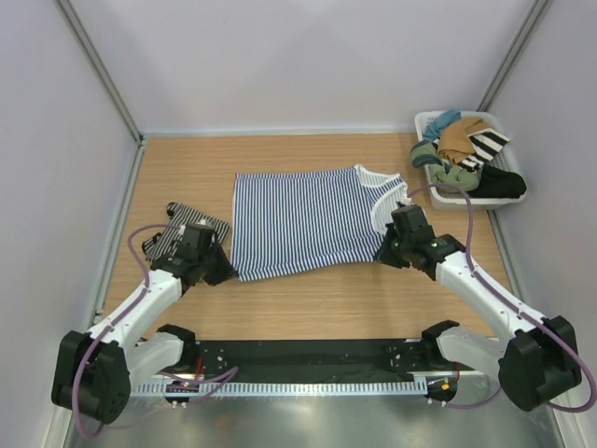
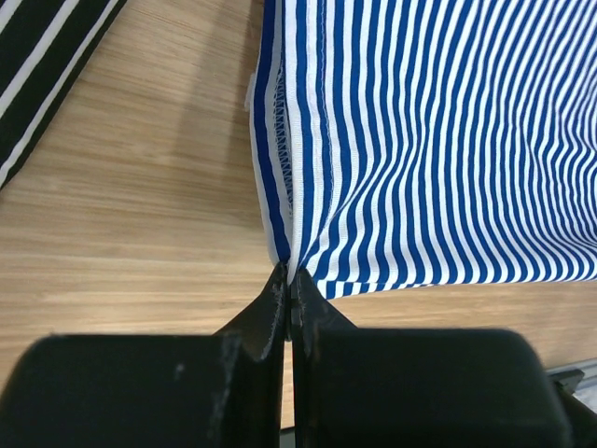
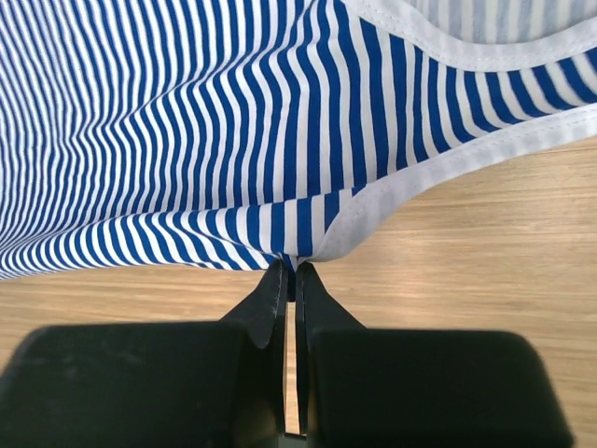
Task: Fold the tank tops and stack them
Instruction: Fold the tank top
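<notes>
The blue-and-white tank top (image 1: 303, 222) lies spread flat on the wooden table, white-trimmed neckline toward the right. My left gripper (image 1: 224, 273) is shut on its near left hem corner (image 2: 289, 271), pinching the cloth between the fingertips. My right gripper (image 1: 382, 254) is shut on the near right edge (image 3: 297, 261), beside the white armhole trim (image 3: 410, 182). The black-and-white tank top (image 1: 182, 227) lies folded at the left, partly under the left arm; its stripes (image 2: 42, 65) show at the left wrist view's top corner.
A white basket (image 1: 425, 122) at the back right holds tan, green, teal, black and bold striped clothes (image 1: 471, 154). Grey walls (image 1: 56, 159) enclose the table on three sides. A black rail (image 1: 298, 359) with the arm bases runs along the near edge.
</notes>
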Tool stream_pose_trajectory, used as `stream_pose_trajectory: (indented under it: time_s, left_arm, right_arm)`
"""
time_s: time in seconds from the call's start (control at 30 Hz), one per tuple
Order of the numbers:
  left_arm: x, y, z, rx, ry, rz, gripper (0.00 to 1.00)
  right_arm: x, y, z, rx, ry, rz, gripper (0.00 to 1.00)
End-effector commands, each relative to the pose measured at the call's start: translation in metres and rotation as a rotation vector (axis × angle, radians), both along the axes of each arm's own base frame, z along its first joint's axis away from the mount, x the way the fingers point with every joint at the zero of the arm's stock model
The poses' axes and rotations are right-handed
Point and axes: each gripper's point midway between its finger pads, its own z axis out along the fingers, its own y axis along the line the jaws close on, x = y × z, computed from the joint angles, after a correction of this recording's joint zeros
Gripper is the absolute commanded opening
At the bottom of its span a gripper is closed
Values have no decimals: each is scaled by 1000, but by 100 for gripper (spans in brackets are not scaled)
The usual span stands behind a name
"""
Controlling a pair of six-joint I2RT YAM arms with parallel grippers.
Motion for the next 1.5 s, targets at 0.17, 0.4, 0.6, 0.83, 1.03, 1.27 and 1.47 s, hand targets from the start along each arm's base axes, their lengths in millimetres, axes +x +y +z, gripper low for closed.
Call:
stream_pose_trajectory:
  time_s: [0.17, 0.4, 0.6, 0.83, 1.03, 1.27, 1.47]
  left_arm:
    - [6, 1, 34, -16, -42, 39, 1]
    - [35, -5, 44, -19, -41, 49, 0]
    - [65, -8, 45, -16, -24, 58, 0]
    - [102, 5, 49, 1, -26, 107, 0]
    - [129, 13, 41, -5, -5, 125, 0]
    - [157, 17, 37, -37, 13, 132, 0]
    - [179, 16, 33, -63, 19, 133, 0]
  right_arm:
    - [6, -3, 23, -33, -28, 16, 2]
    - [34, 6, 24, -63, -24, 46, 1]
    - [64, 12, 23, -77, -13, 54, 1]
    - [103, 13, 23, -93, -9, 38, 1]
    - [134, 7, 22, -129, -6, 18, 1]
    - [158, 6, 18, -149, 7, 15, 1]
    - [170, -2, 11, -151, 24, 0, 1]
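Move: From the left hand, which holds the near left corner of the blue-striped tank top about 4 cm above the table, its far edge lies some 28 cm straight ahead; the black striped garment is roughly 10 cm ahead and 11 cm left. From the right hand, holding the near edge and some 7 cm up, the far edge is about 26 cm ahead and 2 cm left, the white-trimmed opening 16 cm ahead and 2 cm right, the laundry basket 28 cm ahead and 24 cm right. Keep both grippers shut on the near edge of the tank top and carry it forward over the cloth towards the far edge, about 15 cm, side by side. Raise the left gripper some 3 cm before it sets off, then ease it down slightly near the end, turning it a little counter-clockwise; run the right one nearly level. ##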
